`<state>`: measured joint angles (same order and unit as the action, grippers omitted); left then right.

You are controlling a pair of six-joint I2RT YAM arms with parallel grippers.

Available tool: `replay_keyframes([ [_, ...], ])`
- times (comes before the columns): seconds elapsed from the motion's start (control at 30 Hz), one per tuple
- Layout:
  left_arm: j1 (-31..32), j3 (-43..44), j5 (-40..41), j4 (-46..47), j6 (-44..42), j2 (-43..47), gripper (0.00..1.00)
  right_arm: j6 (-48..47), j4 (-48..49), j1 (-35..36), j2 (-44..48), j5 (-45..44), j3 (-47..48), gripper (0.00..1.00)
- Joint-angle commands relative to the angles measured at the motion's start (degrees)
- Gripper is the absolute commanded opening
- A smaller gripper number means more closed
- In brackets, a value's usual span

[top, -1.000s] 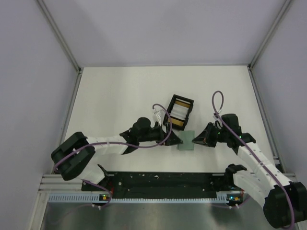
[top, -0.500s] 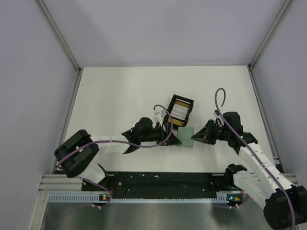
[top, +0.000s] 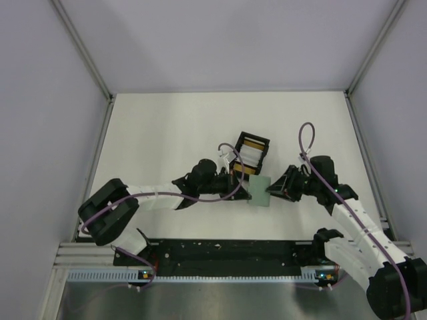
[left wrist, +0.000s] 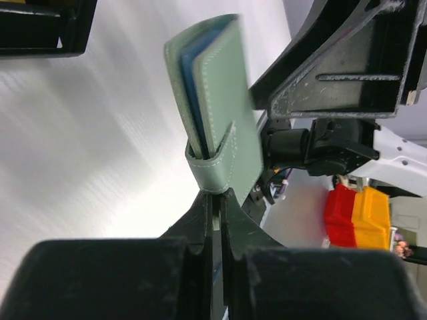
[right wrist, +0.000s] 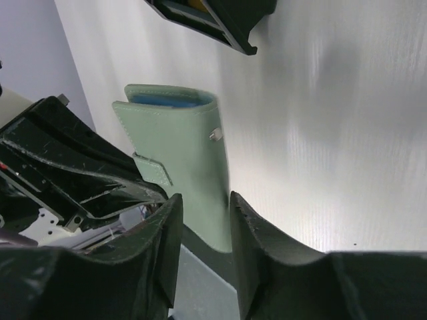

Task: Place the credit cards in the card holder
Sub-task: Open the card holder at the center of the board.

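The sage-green card holder [top: 259, 191] stands on edge between my two grippers, folded shut, with its blue inside showing at the far end [left wrist: 190, 80]. My left gripper [left wrist: 217, 197] is shut on the holder's strap loop [left wrist: 213, 170]. My right gripper [right wrist: 205, 203] is open, its jaws on either side of the holder's [right wrist: 183, 160] near edge with a small gap each side. The credit cards [top: 249, 155], white and yellow-orange, sit in the black box behind the holder.
The black compartment box [top: 251, 155] lies just behind the grippers, its rim also showing in the left wrist view [left wrist: 40, 27] and the right wrist view [right wrist: 213, 23]. White tabletop [top: 167, 127] spreads left and back. Grey walls enclose three sides.
My left gripper shut on the holder's strap. My right gripper's jaws parted from the holder. The holder shifted slightly toward the box.
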<state>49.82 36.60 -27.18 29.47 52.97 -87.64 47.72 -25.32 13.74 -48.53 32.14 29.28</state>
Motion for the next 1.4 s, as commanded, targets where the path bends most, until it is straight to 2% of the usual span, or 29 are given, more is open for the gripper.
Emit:
replay_keyframes([
  [0.0, 0.4, 4.6, 3.0, -14.2, -7.4, 5.9, 0.00, -2.0, -1.5, 0.5, 0.0, -4.0, 1.5, 0.40],
  [0.07, 0.4, 6.4, 7.6, -24.8, -11.0, 8.7, 0.00, -3.9, -4.4, 0.5, 0.3, -8.0, 2.7, 0.48],
  [0.13, 0.4, 8.0, 11.9, -34.9, -14.2, 11.9, 0.00, -5.5, -5.9, 0.5, 0.2, -10.3, 3.5, 0.51],
  [0.33, 1.2, 12.7, 30.6, -60.6, -15.6, 21.2, 0.00, -7.1, -6.8, 0.4, -0.9, -11.9, 3.9, 0.52],
  [0.5, 2.3, 18.1, 43.0, -75.3, -15.0, 19.3, 0.00, -8.0, -7.1, 0.4, -0.5, -12.9, 4.5, 0.53],
  [0.77, 11.2, 28.5, 52.8, -85.9, -13.9, 6.8, 0.00, -9.1, -8.5, 0.4, 0.4, -15.0, 4.4, 0.53],
  [0.9, 15.1, 31.0, 56.4, -88.6, -12.3, 0.9, 0.00, -8.5, -9.2, 0.4, 1.4, -16.7, 4.1, 0.53],
  [1.07, 17.0, 30.2, 53.3, -84.1, -13.6, -0.5, 0.00, -8.9, -9.6, 0.5, 1.3, -19.1, 4.7, 0.53],
  [1.13, 17.7, 30.8, 52.3, -83.1, -14.6, -1.8, 0.04, -8.9, -9.1, 0.5, 1.0, -20.2, 5.1, 0.53],
  [1.33, 18.1, 31.0, 49.5, -82.0, -14.9, -4.6, 0.06, -11.9, -7.8, 0.4, -2.7, -20.9, 7.7, 0.57],
  [1.37, 18.1, 30.6, 49.2, -81.2, -15.3, -4.6, 0.08, -12.7, -7.8, 0.5, -3.9, -20.8, 8.6, 0.58],
])
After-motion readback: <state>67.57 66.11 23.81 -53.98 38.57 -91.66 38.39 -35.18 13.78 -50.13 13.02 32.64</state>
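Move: The left fingers already pinch the card holder, whose middle lies about 4 cm to their right and 1 cm ahead. The patch of bare table it is taken over lies some 13 cm left, 2 cm back and 12 cm below. The black card rack stands about 17 cm ahead, 2 cm right and 9 cm lower. From the right hand, its fingers starting to part, the card holder is about 4 cm left, level fore and aft. Left hand swings the pinched card holder 13 cm left, then down, fingers turning downward; right opens, withdrawing rightward. ##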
